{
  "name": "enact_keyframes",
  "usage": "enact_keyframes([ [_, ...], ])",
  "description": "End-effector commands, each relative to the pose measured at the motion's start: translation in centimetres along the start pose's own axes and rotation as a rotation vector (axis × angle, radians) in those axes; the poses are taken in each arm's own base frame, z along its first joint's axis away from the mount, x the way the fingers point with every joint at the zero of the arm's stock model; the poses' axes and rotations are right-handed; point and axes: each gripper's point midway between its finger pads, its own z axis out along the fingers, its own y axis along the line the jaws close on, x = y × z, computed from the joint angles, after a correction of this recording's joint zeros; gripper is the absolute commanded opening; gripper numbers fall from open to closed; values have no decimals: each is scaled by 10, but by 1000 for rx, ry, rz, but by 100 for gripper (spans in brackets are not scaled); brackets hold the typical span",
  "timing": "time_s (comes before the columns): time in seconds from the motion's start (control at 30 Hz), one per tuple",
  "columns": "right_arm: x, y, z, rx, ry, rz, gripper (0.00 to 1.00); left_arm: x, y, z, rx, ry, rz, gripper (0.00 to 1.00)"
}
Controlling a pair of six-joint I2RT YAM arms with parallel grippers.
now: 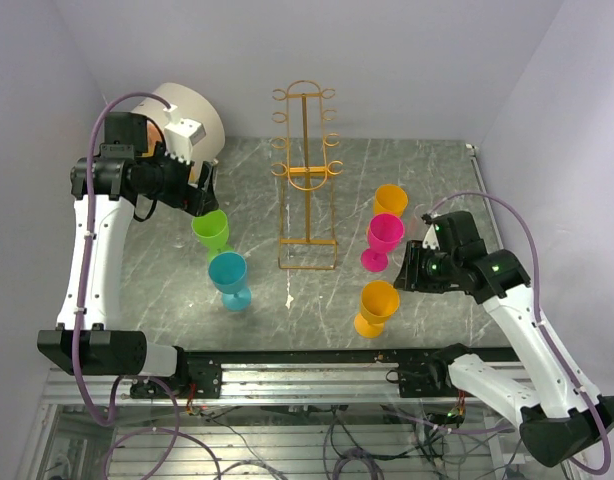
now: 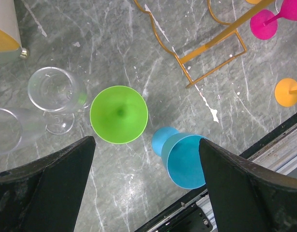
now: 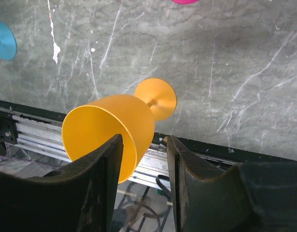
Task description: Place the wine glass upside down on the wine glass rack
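The orange-yellow wire wine glass rack stands at the back centre, its base also showing in the left wrist view. An orange wine glass stands upright near the front edge. My right gripper is just short of its rim, with neither finger inside the orange wine glass yet. A thin gap remains at the wall. My left gripper hangs wide open above a green glass and a blue glass, holding nothing.
A pink glass and a second orange glass stand right of the rack. Two clear glasses sit at the far left near a white cylinder. The table's front rail runs just below the orange glass.
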Motion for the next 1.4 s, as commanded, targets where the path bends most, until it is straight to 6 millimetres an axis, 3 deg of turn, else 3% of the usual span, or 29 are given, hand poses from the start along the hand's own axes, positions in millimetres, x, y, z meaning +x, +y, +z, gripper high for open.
enact_keyframes([
  [0.0,3,0,-2,-1,6,2,40,-5,-4,-4,-4,-30,16,100],
  [0.1,2,0,1,2,9,2,35,-4,-3,-2,-9,-28,13,100],
  [0.6,2,14,14,-45,46,-14,35,-3,4,1,-34,-26,11,100],
  [0.77,11,12,24,-23,82,-20,34,-4,3,0,-35,-31,15,100],
  [1.0,13,6,27,19,81,-25,24,-4,4,0,-36,-28,15,100],
  [1.17,13,4,27,44,86,-25,0,-3,5,1,-42,-28,15,99],
  [1.37,9,3,21,77,89,-43,0,-5,20,-2,-132,-25,5,98],
])
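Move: The near orange glass stands upright with its middle about 4 cm to the right hand's left, level with it fore and aft, and roughly 9 cm below. The pink glass is some 15 cm ahead and 2 cm left of that hand; a clear glass stands beside it, 15 cm ahead and 4 cm right of the hand. From the left hand the near orange glass lies about 34 cm right, 12 cm back and 21 cm lower. The near orange glass's rim wall on its right-hand side is what the right hand closes on: the hand sinks about 3 cm and eases some 1.5 cm left towards the glass, fingers part open with the wall between them, then shuts them fully to pinch it. The wrist barely tilts, about 5 degrees. ##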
